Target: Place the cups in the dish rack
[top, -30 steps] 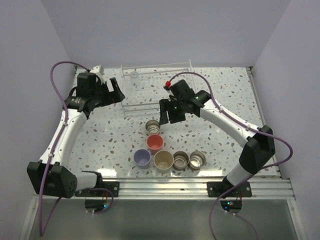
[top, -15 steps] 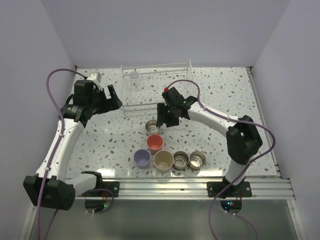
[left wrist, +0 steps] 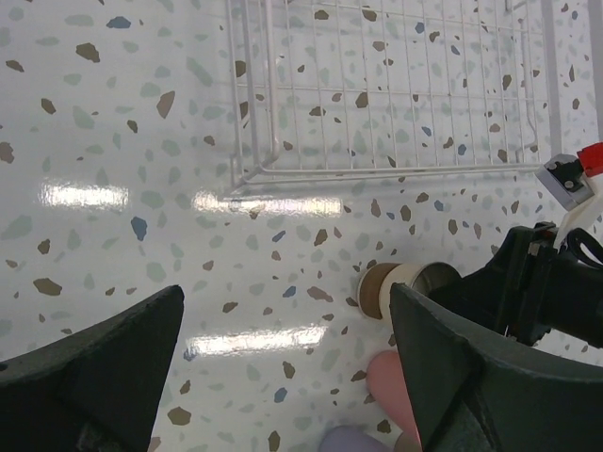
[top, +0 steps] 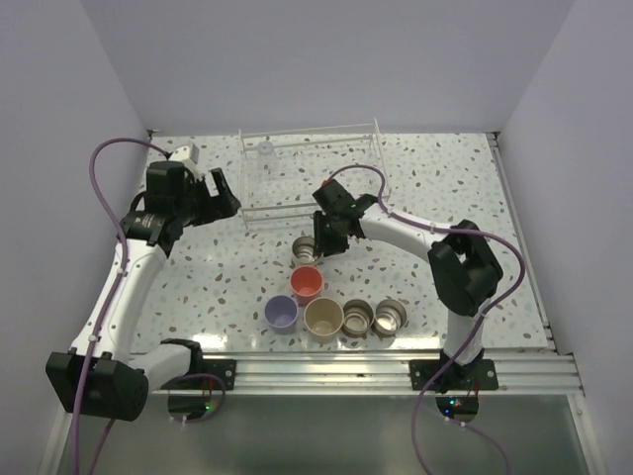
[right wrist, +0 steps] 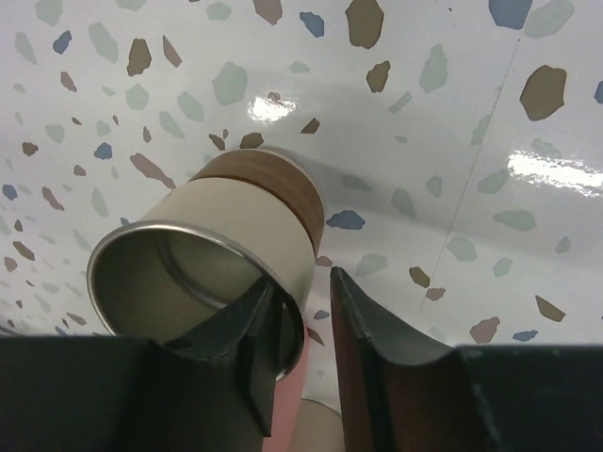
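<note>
A steel cup (top: 304, 249) with a tan base stands tilted just in front of the dish rack (top: 312, 173). My right gripper (top: 326, 240) straddles its rim: in the right wrist view one finger (right wrist: 247, 325) is inside the steel cup (right wrist: 217, 254), and the other finger (right wrist: 367, 330) is outside with a slim gap to the wall. A coral-red cup (top: 307, 283), a lavender cup (top: 282, 313), a beige cup (top: 323, 317) and two steel cups (top: 357, 317) (top: 390, 317) stand nearer the front. A tiny clear cup (top: 265, 148) sits in the rack. My left gripper (top: 226, 193) hangs open and empty left of the rack.
In the left wrist view the dish rack's (left wrist: 396, 94) near wire edge runs across the top, with the steel cup (left wrist: 396, 287) and my right arm (left wrist: 537, 282) at the right. White walls close in the table (top: 198, 267) at the back and sides.
My right gripper moved left and down onto the steel cup's rim while its jaws narrowed. The left arm drew slightly back to the left, its jaws still wide.
</note>
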You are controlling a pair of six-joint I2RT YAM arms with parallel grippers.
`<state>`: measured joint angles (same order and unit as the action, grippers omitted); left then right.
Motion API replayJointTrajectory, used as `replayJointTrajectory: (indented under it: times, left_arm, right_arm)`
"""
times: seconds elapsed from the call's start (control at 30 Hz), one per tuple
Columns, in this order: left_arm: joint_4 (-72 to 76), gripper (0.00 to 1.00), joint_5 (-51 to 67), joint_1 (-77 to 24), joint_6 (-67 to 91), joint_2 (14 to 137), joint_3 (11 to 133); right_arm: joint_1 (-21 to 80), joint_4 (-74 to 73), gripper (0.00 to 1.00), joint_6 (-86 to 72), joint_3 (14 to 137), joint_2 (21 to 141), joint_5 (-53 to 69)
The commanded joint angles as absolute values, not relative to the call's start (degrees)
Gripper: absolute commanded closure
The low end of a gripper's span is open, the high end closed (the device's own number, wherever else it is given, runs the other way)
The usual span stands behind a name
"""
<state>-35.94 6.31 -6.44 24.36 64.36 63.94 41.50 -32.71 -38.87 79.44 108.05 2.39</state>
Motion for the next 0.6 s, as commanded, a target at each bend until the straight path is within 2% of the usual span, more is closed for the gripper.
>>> replayJointTrajectory:
  times: [0.0, 0.07, 0.1, 0.2, 0.37, 0.57]
  left_arm:
    - [-34.3, 0.07, 6.1, -6.4, 22.8, 63.1, 64.7]
    - [-33.9, 0.07, 6.3, -6.4, 22.5, 63.5, 64.9]
    - [-33.8, 0.08, 6.5, -6.4, 22.4, 63.8, 64.9]
    - [-33.9, 0.09, 7.1, -6.4, 22.1, 65.1, 65.2]
    - [-33.7, 0.09, 8.2, -6.4, 21.7, 65.3, 65.7]
    - [-32.6, 0.04, 11.9, -6.4, 21.1, 65.0, 66.0]
  right_arm:
    - [42.2, -31.8, 0.7, -39.6, 81.8, 108.0, 0.1]
    - [42.1, -31.9, 0.76, -39.6, 81.6, 107.4, -0.8]
    - [42.2, -31.9, 0.85, -39.6, 81.5, 107.1, -1.0]
    - [42.1, -32.6, 1.0, -39.6, 81.5, 106.6, -1.7]
    - [42.2, -33.8, 1.0, -39.1, 81.3, 104.4, -3.7]
    - [42.1, -34.9, 1.0, -38.3, 81.5, 100.3, -4.5]
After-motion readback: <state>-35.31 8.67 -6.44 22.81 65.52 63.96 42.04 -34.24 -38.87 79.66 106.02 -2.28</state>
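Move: The steel cup stands open at the right hand's fingertips, its middle about 2 cm ahead, 3 cm left and 3 cm below, with the near-right rim between the open fingers. The red cup stands about 7 cm back and 3 cm left of the hand; the beige cup is some 15 cm back and 1 cm right. The rack's near rail runs about 9 cm ahead. From the left hand the steel cup lies roughly 20 cm right, level with it and 20 cm lower. The right hand holds its place while its fingers, one inside the steel cup and one outside, close from about a third open to nearly shut and pinch the cup's wall at the near-right rim. Keeping that pinch, it then starts up and away from the table, rising about 1 cm and easing about 1 cm to the right, with the fingers still pointing steeply down. ##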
